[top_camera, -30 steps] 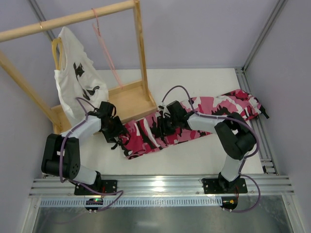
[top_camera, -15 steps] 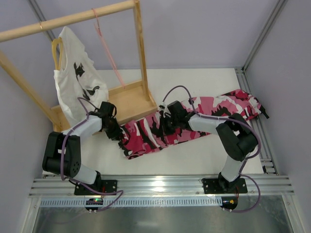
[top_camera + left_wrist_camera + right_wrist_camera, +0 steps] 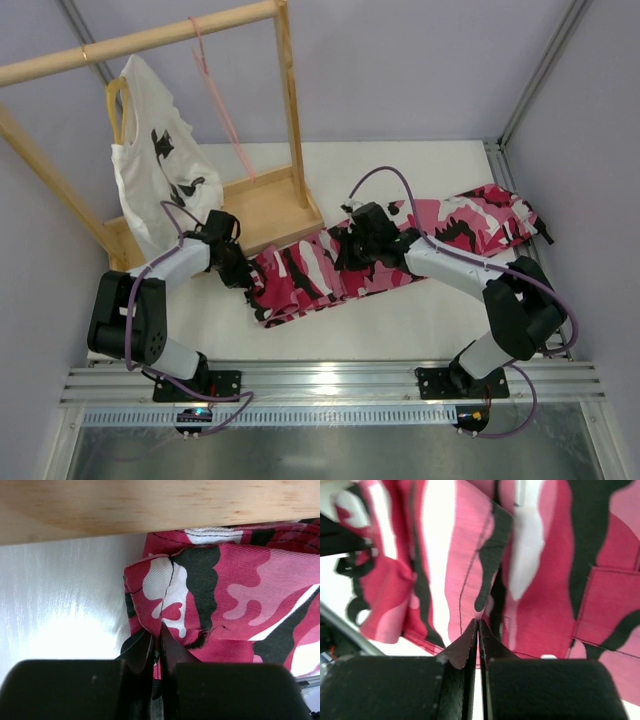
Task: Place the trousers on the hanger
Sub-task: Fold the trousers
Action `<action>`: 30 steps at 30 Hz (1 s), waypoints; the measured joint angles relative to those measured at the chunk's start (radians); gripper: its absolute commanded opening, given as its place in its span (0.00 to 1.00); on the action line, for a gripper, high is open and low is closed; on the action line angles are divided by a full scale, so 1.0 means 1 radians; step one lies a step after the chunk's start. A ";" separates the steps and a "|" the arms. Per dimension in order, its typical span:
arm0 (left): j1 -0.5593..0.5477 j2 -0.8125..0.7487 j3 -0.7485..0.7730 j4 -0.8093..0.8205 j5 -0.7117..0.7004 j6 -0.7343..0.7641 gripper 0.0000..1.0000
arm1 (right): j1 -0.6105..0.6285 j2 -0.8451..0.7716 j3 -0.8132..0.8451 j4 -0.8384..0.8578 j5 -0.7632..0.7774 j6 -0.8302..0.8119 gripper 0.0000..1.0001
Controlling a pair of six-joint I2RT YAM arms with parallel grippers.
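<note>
The pink, white and black camouflage trousers (image 3: 450, 218) lie in a long strip across the table, from the wooden rack's base to the back right. My left gripper (image 3: 243, 276) is shut on their near-left end; in the left wrist view the fingertips (image 3: 150, 639) pinch a fold of trousers (image 3: 240, 580). My right gripper (image 3: 346, 254) is shut on the middle of the strip; in the right wrist view the gripper (image 3: 478, 625) nips the trousers (image 3: 540, 580). The thin pale-pink hanger (image 3: 225, 110) hangs from the wooden rail, apart from both grippers.
A wooden rack with a top rail (image 3: 140, 40) and a flat base (image 3: 265, 205) stands at the back left. A white T-shirt (image 3: 150, 170) hangs on a yellow hanger there. The base edge (image 3: 150, 505) lies just beyond my left fingers. A metal rail (image 3: 330, 385) runs along the near edge.
My left gripper has shut on the trousers' end. The right gripper closed on the middle, and its arm has swung out to the right, bunching the cloth slightly.
</note>
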 measured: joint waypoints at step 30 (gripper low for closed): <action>-0.357 0.131 0.430 -0.111 -0.048 -0.109 0.32 | 0.003 -0.061 -0.109 0.020 0.049 0.053 0.48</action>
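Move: The left hand pinches the trousers' left end low on the table; the trousers' folded edge lies about 20 cm to its right and 4 cm farther out, level with it. The foot of the rack's post stands some 19 cm ahead and 12 cm to the right. For the right hand, that folded edge is about 5 cm below and 1 cm to the left. The left hand lifts the trousers' end about 8 cm, then carries it 13 cm right; the right fingers open. ##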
